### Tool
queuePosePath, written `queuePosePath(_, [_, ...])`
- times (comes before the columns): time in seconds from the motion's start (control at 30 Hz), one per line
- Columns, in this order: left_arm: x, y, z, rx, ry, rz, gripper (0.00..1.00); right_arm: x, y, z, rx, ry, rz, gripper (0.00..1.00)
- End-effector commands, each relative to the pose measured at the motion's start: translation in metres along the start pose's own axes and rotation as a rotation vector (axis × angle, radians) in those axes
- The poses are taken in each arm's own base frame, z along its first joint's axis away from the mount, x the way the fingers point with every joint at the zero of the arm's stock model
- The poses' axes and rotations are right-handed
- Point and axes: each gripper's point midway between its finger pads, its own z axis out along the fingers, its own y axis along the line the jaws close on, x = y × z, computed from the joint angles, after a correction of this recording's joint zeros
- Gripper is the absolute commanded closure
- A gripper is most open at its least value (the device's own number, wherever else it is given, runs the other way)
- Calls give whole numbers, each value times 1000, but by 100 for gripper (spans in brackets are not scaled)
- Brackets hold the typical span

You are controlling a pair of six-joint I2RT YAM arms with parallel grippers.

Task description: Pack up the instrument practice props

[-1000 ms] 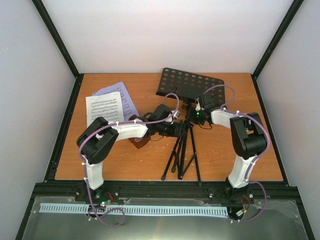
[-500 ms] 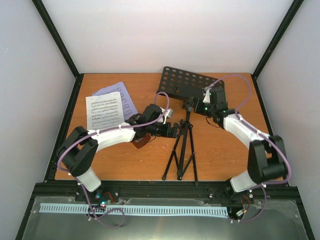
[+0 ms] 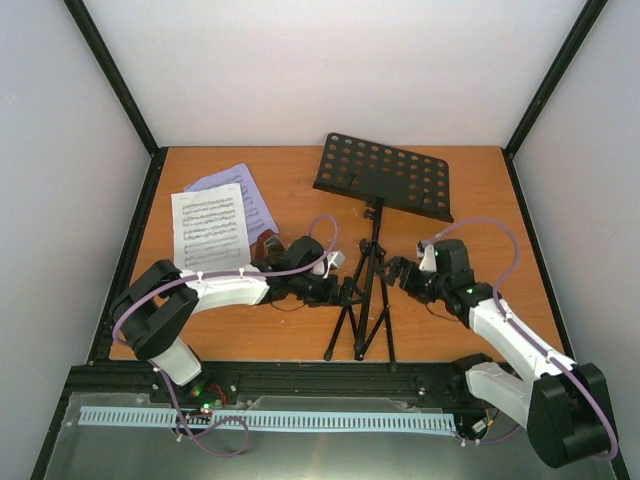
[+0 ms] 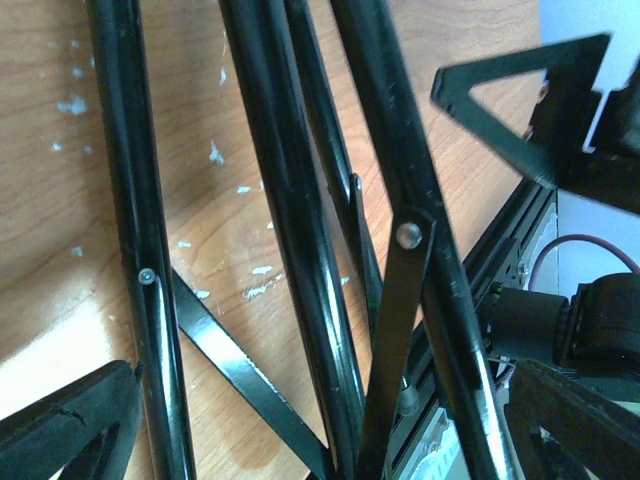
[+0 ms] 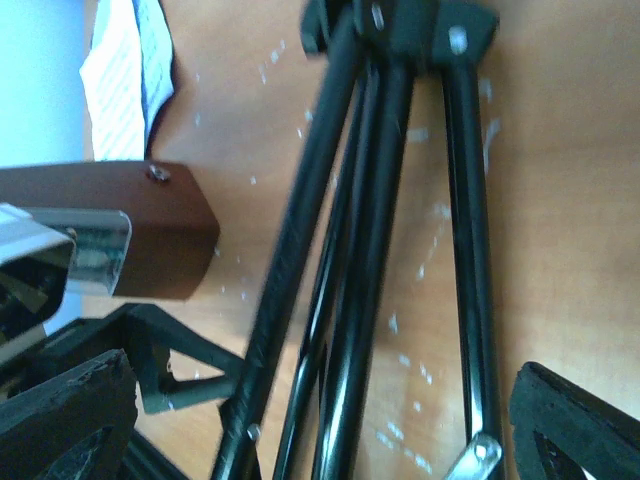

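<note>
The black music stand (image 3: 381,176) lies flat mid-table, its tripod legs (image 3: 362,312) towards the near edge. My left gripper (image 3: 352,293) reaches in from the left and my right gripper (image 3: 397,272) from the right, level with the upper legs. Both are open, their jaws spread wide. The legs (image 4: 290,230) cross the gap of the left gripper (image 4: 320,445) untouched by its fingers (image 4: 70,420). The right gripper (image 5: 320,440) likewise straddles the legs (image 5: 380,250). The red-brown metronome (image 3: 267,245) (image 5: 150,235) sits behind my left forearm. White sheet-music pages (image 3: 210,226) lie at the back left.
A bluish sheet (image 3: 250,195) pokes out from under the white pages. Black frame rails (image 3: 300,378) border the wooden table's near edge, and black posts rise at the back corners.
Both grippers have opened wide. The right arm moved from beside the stand's desk to the upper tripod legs. The left arm shifted along the same legs.
</note>
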Motion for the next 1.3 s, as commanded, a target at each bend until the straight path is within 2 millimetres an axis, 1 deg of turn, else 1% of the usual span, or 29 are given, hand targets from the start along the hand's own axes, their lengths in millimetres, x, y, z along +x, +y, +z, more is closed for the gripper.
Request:
queuePosePath(0.0, [3,-8,0,36,-13,-9,1,27,-2,4,-40,63,83,0])
queuePosePath(0.1, [10,-10,2,74,3,-19,1,33,-5,9,-51,72,85,0])
queuePosePath(0.27, [11,-15,0,112,4,-9,1,43,-4,19,-70,115,86,0])
queuePosePath(0.4, [14,-17,1,136,13,-10,1,46,-5,24,-71,123,79,0])
queuePosePath(0.47, [16,-17,1,146,19,-17,0,47,-8,26,-57,126,80,0])
queuePosePath(0.6, [21,-8,5,124,30,-37,1,51,-20,27,-2,127,76,0])
queuePosePath(0.73, [22,-7,5,129,31,-42,0,49,-28,25,39,103,62,0])
queuePosePath(0.97, [22,-13,3,153,33,-10,1,49,-32,25,65,97,45,0])
queuePosePath(1.27, [30,-4,15,146,85,-24,0,61,-26,37,41,160,35,0])
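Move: The music stand's legs are right at my open left fingers, their middle about 3 cm to the right, 1 cm back and 3 cm lower. From my right hand that spot is roughly 5 cm left, 5 cm back and 4 cm below. The leg hub sits some 4 cm ahead and 5 cm left of the right hand. The stand's tray is about 22 cm ahead of it and 1 cm left. The metronome lies around 19 cm left and 9 cm ahead of my left hand. I bring my right hand down about 5 cm onto the legs, dropping and drawing back nearly 3 cm in one quick motion, then easing some 2 cm left so the open fingers straddle the bars opposite my left hand. My left hand creeps back about 2.5 cm along the legs towards the feet, tilting slightly. Both grippers stay wide open. ##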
